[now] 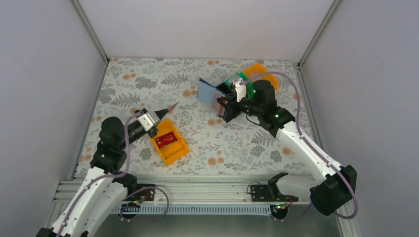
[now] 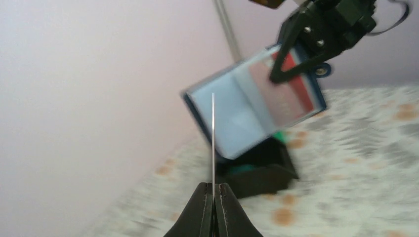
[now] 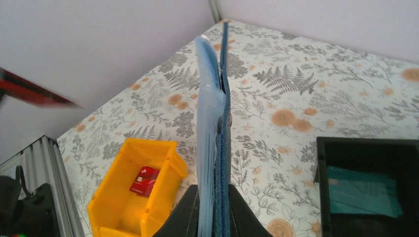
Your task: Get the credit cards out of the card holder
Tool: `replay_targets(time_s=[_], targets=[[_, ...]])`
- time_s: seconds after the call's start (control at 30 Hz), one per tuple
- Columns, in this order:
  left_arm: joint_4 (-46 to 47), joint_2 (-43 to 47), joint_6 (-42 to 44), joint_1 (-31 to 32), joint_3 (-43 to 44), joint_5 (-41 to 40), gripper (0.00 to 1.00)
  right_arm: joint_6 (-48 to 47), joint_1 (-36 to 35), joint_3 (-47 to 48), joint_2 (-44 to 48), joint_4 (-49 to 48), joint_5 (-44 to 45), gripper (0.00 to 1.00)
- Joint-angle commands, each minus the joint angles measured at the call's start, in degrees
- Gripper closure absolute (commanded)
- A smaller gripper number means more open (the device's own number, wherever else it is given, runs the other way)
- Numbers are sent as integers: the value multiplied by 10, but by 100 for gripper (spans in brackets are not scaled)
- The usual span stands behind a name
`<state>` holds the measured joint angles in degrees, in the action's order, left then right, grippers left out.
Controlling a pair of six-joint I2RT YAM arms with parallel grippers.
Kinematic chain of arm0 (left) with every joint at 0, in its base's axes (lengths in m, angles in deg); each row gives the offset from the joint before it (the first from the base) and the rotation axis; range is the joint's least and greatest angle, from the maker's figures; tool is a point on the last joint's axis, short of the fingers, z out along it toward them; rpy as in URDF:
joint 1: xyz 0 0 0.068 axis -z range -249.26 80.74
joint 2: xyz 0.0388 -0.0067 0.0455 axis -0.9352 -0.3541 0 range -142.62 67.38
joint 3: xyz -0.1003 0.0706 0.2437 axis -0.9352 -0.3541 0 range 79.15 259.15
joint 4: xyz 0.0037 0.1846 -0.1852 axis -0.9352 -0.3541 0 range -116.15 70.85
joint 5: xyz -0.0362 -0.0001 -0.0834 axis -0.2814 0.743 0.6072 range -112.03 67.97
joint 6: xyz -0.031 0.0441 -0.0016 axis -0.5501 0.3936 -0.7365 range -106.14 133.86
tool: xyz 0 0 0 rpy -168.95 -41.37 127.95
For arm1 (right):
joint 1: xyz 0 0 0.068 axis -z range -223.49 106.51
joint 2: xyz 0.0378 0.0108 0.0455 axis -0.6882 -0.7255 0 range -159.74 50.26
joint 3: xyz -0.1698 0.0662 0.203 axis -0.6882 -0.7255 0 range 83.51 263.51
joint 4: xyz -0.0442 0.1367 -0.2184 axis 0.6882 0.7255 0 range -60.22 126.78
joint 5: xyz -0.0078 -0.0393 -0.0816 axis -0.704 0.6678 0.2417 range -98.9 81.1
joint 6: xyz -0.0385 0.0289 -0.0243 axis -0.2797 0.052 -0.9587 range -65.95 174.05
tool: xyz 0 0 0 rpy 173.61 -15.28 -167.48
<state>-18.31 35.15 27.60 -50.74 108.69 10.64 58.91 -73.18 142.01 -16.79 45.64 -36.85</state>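
Note:
My right gripper (image 1: 226,104) is shut on the card holder (image 1: 209,94), a navy wallet held open and raised above the table, its pale blue sleeves (image 2: 237,116) facing left. In the right wrist view the card holder (image 3: 217,118) stands edge-on between the fingers of that gripper (image 3: 213,193). My left gripper (image 1: 159,115) is shut on a thin red credit card (image 1: 171,106), held in the air left of the wallet and apart from it. The left wrist view shows that card (image 2: 213,138) edge-on in the left gripper (image 2: 213,186). More cards (image 2: 291,84) show in the wallet's sleeves.
An orange bin (image 1: 174,150) below my left gripper holds a red card (image 1: 165,140). A black bin (image 3: 326,163) under the wallet holds a teal card (image 3: 363,192). A green bin (image 1: 238,79) and another orange bin (image 1: 262,71) stand at the back right.

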Motion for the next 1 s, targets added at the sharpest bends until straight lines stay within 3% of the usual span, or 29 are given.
replay_targets(time_s=[0.0, 0.03, 0.1, 0.17, 0.3, 0.43, 0.5, 0.57, 0.73, 0.83, 0.9, 0.97], targets=[[-20, 48, 501, 17, 29, -118, 98, 33, 10, -8, 8, 1, 18, 96], [9, 62, 629, 21, 9, -141, 98, 34, 10, -8, 7, -1, 10, 96], [150, 89, 873, 21, -68, -167, 98, 33, 10, -7, 5, 0, 2, 96], [227, 110, 1040, 20, -130, -139, 98, 31, 10, -8, 3, -1, -3, 96], [204, 164, 1184, 20, -153, -3, 98, 28, 10, -8, -3, -5, -22, 96], [159, 184, 1218, 21, -170, -7, 98, 22, 11, -8, -5, -1, -34, 96], [106, 193, 1182, 21, -161, -32, 98, 21, 10, -10, -2, 0, -32, 96], [-24, 190, 1108, 22, -131, -94, 98, 22, 11, -12, 3, 1, -27, 96], [-245, 80, 722, 27, -45, -216, 98, 28, 11, -19, 13, -1, -23, 96], [-323, -87, 430, 34, 97, -246, 98, 31, 10, -12, 7, 10, -20, 96], [-393, -145, 302, 45, 156, -256, 98, 34, 10, -7, 3, 15, -15, 96], [-458, -155, 239, 66, 175, -259, 98, 35, 11, -9, 3, 11, -19, 96]])
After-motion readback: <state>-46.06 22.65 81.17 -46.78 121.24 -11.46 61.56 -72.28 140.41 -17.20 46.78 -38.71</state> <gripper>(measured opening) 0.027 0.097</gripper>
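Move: The left hand already pinches a reddish card; the nearer orange tray lies about 28 cm below it, some 2 cm back and 5 cm left. The black box is roughly 18 cm ahead, 18 cm right and 28 cm down. The card holder, kept in the right hand, stands some 8 cm ahead and 13 cm right of the left hand, at about its height. From the right hand, the orange tray is about 22 cm left, 8 cm back and 27 cm down. Keeping the card, the left hand rolls over nearly 90 degrees, then sinks about 7 cm towards the orange tray. ##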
